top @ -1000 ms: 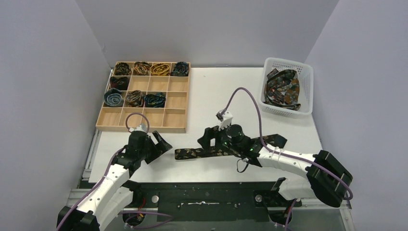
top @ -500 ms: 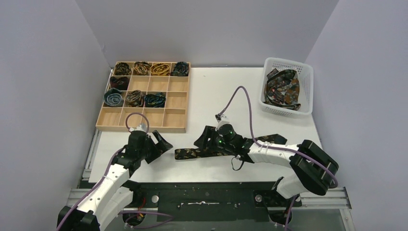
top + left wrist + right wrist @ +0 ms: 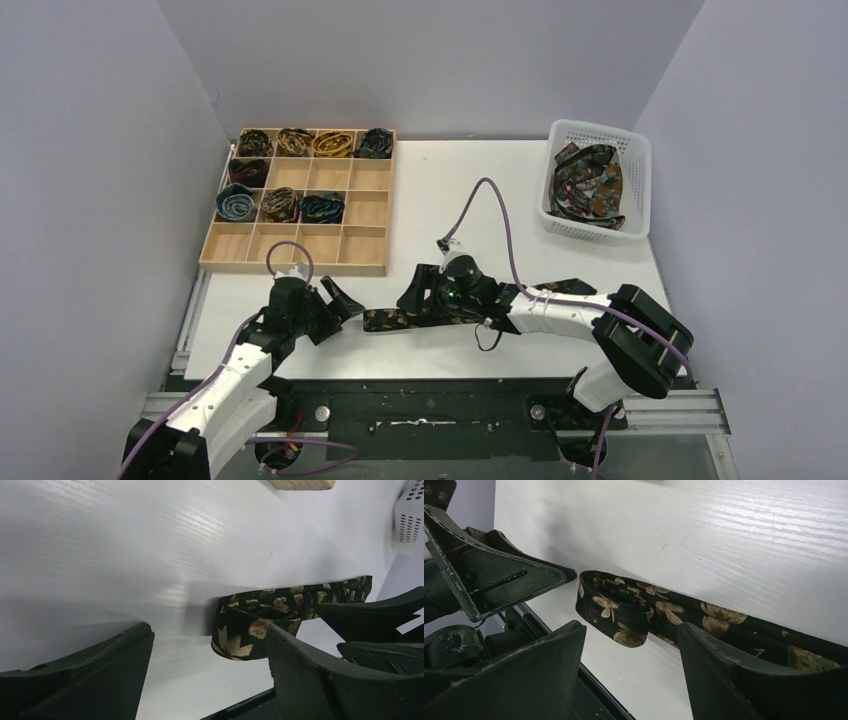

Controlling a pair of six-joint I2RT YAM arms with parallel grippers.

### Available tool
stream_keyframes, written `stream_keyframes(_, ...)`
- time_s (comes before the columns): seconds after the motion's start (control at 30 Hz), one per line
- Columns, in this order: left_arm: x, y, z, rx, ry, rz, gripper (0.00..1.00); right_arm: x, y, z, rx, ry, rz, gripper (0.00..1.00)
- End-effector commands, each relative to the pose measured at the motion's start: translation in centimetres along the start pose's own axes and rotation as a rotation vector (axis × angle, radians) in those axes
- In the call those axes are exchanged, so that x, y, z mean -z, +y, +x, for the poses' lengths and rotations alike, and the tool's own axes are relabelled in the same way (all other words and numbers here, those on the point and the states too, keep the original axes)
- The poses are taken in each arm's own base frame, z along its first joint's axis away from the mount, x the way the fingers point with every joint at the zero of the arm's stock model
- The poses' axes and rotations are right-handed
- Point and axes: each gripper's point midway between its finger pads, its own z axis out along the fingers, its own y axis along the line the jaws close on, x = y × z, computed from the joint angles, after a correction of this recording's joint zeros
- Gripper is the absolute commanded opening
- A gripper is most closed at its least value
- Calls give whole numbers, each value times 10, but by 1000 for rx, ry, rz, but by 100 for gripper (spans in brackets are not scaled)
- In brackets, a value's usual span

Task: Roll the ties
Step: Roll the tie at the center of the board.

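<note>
A dark tie with gold leaf print lies flat along the table's near edge, and its left end is folded back on itself. My left gripper hangs just left of that folded end, open and holding nothing. Over the tie a little to the right, my right gripper is open too, with the folded end between its fingertips. The strip runs on behind its right finger. Rolled ties fill several compartments of the wooden tray.
A white basket at the back right holds a loose heap of ties. The tray's front row of compartments holds nothing. The table's front edge and black rail run close below the tie.
My right arm has slid left along the tie toward its folded end, and its jaws have narrowed somewhat. The left gripper has edged slightly right toward that end.
</note>
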Motion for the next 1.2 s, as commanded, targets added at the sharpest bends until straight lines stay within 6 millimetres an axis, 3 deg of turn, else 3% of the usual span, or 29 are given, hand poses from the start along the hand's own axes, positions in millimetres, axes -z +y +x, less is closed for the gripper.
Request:
stream_keyframes(0.0, -1, -17, -8, -22, -12, 73, 80, 0, 29, -15, 59, -25, -83, 69)
stream_keyframes(0.23, -2, -20, -1, -18, 10, 112, 79, -13, 36, 10, 31, 41, -114, 56)
stream_keyframes(0.43, 1, -29, -2, 8, -4, 170, 79, -14, 22, 10, 3, 44, -84, 51)
stream_keyframes(1.0, 7, -25, 7, 3, 19, 178, 76, -20, 7, 21, -32, 85, -73, 29)
stream_keyframes(1.17, 8, -22, 13, 1, 38, 176, 75, -22, 3, 21, -53, 90, -76, 30)
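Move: The small roll at the left end of the dark gold-flowered tie lies about 5 cm to the left of my right hand, roughly 2 cm nearer me and 4 cm lower. From that hand, the tie's flat tail centres some 15 cm to the right and 1 cm ahead, and the tray's near right corner sits 6 cm ahead and 5 cm left. From my open left hand the roll is about 8 cm to the right, 1 cm ahead, 2 cm below. I bring my right hand back about 2 cm and slightly left onto the roll's right end. I then sink it, ending nearly 3 cm lower, while its fingers close steadily from over half open to about a quarter, straddling and pinching that end. My left hand edges some 2 cm right towards the roll, rises a little late on and stays wide open. ##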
